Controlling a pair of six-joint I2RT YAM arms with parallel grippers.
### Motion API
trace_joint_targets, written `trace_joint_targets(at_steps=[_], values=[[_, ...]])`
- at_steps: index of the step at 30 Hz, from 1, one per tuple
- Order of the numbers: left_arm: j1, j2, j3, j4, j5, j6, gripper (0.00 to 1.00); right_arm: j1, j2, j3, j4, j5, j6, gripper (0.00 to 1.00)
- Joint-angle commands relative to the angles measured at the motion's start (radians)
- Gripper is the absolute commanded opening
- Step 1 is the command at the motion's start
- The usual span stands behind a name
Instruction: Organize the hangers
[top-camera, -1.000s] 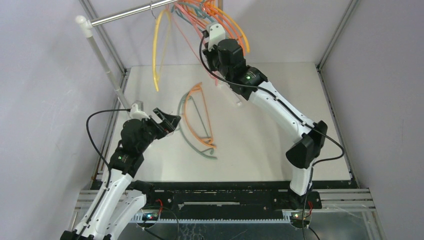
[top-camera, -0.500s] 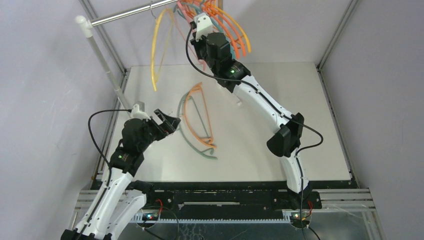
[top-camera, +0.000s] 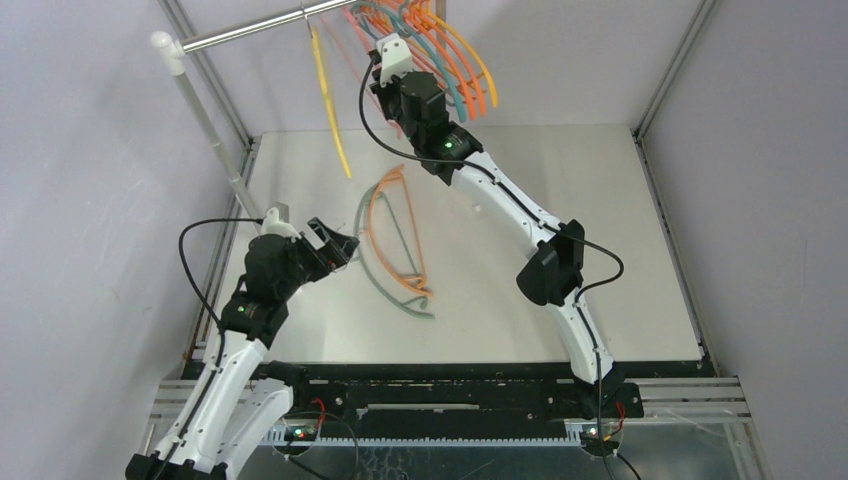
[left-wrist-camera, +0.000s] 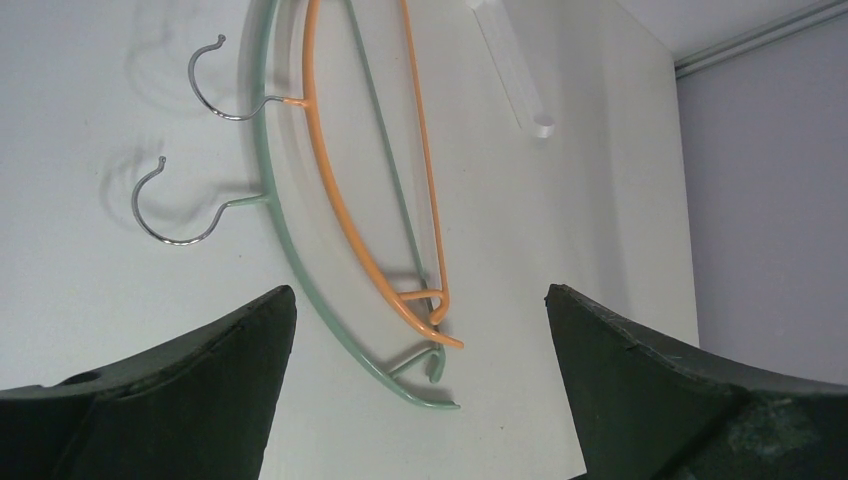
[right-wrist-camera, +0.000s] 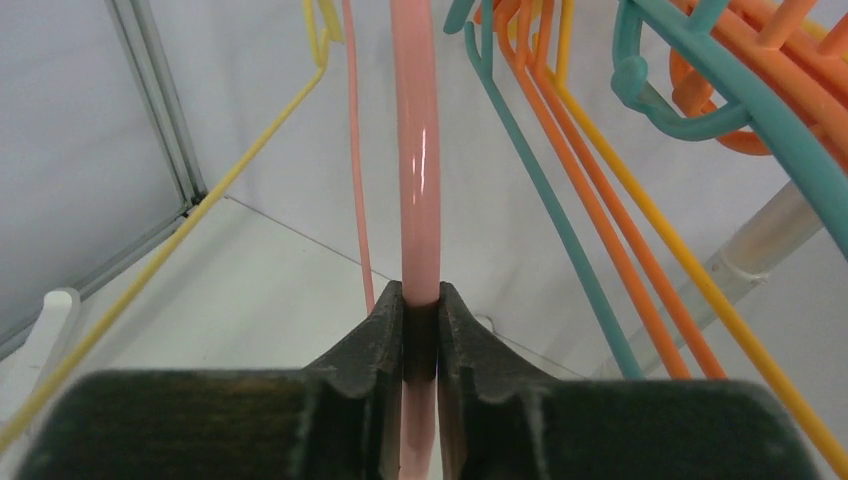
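Two hangers lie on the table: an orange one (top-camera: 369, 212) (left-wrist-camera: 335, 210) inside a grey-green one (top-camera: 361, 245) (left-wrist-camera: 290, 240), hooks pointing left. My left gripper (top-camera: 335, 243) (left-wrist-camera: 418, 292) hovers open just left of them, nothing between its fingers. Up at the silver rail (top-camera: 250, 30) my right gripper (top-camera: 388, 45) (right-wrist-camera: 421, 300) is shut on the bar of a pink hanger (right-wrist-camera: 415, 150). A bunch of orange, teal and yellow hangers (top-camera: 455, 55) (right-wrist-camera: 700, 90) hangs to its right. A single yellow hanger (top-camera: 330, 100) (right-wrist-camera: 200, 200) hangs to its left.
The rail's white post (top-camera: 205, 120) slants down to the table's left edge. A small white post stub (left-wrist-camera: 510, 70) lies on the table beyond the two hangers. Grey walls and metal frame bars (top-camera: 665, 70) close in the back and sides.
My right gripper has moved left along the rail with the pink hanger, away from the bunch. The lone yellow hanger has swung and now hangs nearly edge-on. The left arm is still.
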Motion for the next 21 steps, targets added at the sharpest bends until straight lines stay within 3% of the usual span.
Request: trace_joint_targets(at_steps=[1,3,10,16,21], values=[[0.028,0.0,0.061,0.008,0.037,0.029,0.99,-0.003,-0.001,0.054,0.099,0.013,-0.019,0.24],[0.039,0.004,0.062,0.01,0.044,0.029,0.99,-0.007,-0.002,0.056,0.11,0.02,-0.015,0.3],[0.051,0.012,0.055,0.024,0.045,0.029,0.99,-0.016,-0.03,0.037,0.102,0.057,0.012,0.68],[0.062,0.005,0.034,0.039,0.039,0.053,0.99,-0.027,-0.165,-0.09,0.064,0.093,0.02,0.97],[0.065,0.026,0.019,0.07,0.033,0.06,1.0,-0.037,-0.389,-0.328,0.059,0.087,0.028,1.0]])
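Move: The pink hanger, gripped by the right hand on its near shoulder, hangs from the rod; its hook's spot on the rod lies about 12 cm ahead of that hand, 3 cm left and 13 cm up. The yellow hanger's middle is some 9 cm left and 5 cm ahead, the nearest teal hanger's about 9 cm right and 6 cm ahead. From the left hand the rod spot is roughly 38 cm ahead, 4 cm right and 32 cm up. The pink hanger is let go on the rod: the right hand's fingers, barely parted at first, open wide around its shoulder bar while the hand creeps about 1 cm forward and slightly up. Then it slides right, ending some 4 to 5 cm over towards the bundled hangers, drawing back and sinking slightly in the last stretch as it turns about 5 degrees clockwise. ##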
